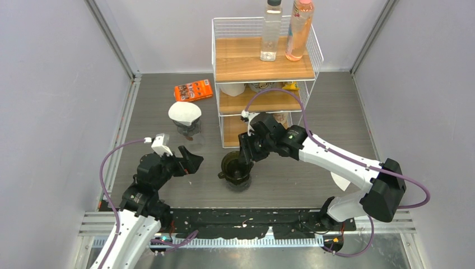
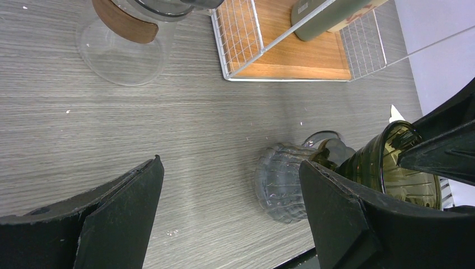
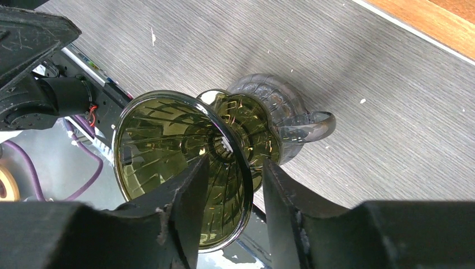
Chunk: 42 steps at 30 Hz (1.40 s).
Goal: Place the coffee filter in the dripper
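Note:
The dripper point(image 1: 234, 167), a dark olive glass cone, sits on a clear ribbed mug point(image 3: 285, 112) near the table's front middle. My right gripper point(image 1: 244, 159) reaches down over it. In the right wrist view its jaws straddle the dripper point(image 3: 168, 140) rim, one finger inside the cone and one outside, with a gap showing at the outer finger. The white coffee filter point(image 1: 184, 112) lies on the table at the right, under my right arm. A glass carafe point(image 1: 189, 130) with a white top stands at the back left. My left gripper point(image 1: 193, 161) hangs wide open and empty just left of the dripper point(image 2: 403, 168).
A wire rack with wooden shelves point(image 1: 263, 67) stands at the back, with two bottles point(image 1: 271, 31) on its top. An orange packet point(image 1: 192, 90) lies left of it. The carafe point(image 2: 120, 50) has a wooden collar.

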Motion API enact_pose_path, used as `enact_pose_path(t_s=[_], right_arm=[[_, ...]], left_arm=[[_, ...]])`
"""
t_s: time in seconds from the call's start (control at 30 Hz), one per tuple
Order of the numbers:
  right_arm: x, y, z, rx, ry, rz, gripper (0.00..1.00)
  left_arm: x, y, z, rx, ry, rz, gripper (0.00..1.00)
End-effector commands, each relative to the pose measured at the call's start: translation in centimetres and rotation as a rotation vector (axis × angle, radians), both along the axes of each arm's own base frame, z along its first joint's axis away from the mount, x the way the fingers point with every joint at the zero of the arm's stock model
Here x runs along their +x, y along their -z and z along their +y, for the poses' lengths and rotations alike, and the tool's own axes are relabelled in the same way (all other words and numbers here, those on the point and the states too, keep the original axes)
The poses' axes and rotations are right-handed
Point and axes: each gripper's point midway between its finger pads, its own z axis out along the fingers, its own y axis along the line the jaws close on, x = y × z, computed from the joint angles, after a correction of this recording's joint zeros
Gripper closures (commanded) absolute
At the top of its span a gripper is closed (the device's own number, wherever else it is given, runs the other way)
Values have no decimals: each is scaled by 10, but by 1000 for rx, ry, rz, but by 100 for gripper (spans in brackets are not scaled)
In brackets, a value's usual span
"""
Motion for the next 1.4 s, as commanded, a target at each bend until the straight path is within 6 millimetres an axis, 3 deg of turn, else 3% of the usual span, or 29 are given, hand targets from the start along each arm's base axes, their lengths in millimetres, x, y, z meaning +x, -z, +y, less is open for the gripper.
enact_pose_path(t_s=[0.0,0.1,0.33,0.5,0.53,0.67,0.9,0.97,1.2,1.37], right_arm=[[8,-27,4,56,20,-67,48],[9,-33,1,58,31,-88,39],[16,-52,-17,43,101,-155,27],[32,-66,-59,35,282,-226,9],[36,-60,-71,17,322,-225,3],[40,-58,-128,20,518,-225,4],[28,-16,-270,-197,995,-230,4],[19,-6,-299,-247,1107,-223,5],[12,46,-361,-333,1346,-19,4],[17,77,-390,-379,1429,101,4]], left_arm=[[3,-3,0,3,-1,-20,1],[3,-2,-1,3,1,-16,1],[3,-3,0,2,1,-18,0],[3,-3,1,5,-8,-23,0],[3,-3,2,5,-10,-24,0],[4,-2,3,8,-17,-22,1],[4,-3,3,6,-20,-24,0],[3,-3,3,6,-17,-24,1],[3,-2,2,4,-16,-21,0],[2,-2,3,8,-20,-17,1]])
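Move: The flat coffee filter on the table lies about 38 cm to the right hand's right, 6 cm farther out and some 16 cm below. The dripper that its fingers still straddle at the rim has its middle roughly 4 cm left, 2 cm back and 3 cm down; the glass mug beneath is about 4 cm left, level fore-and-aft, 12 cm down. From the left hand, the flat filter is some 57 cm right, 5 cm ahead and 14 cm below. Right hand opens wide, rises off the dripper, sweeps about 37 cm right turning clockwise, descends towards the flat filter. ##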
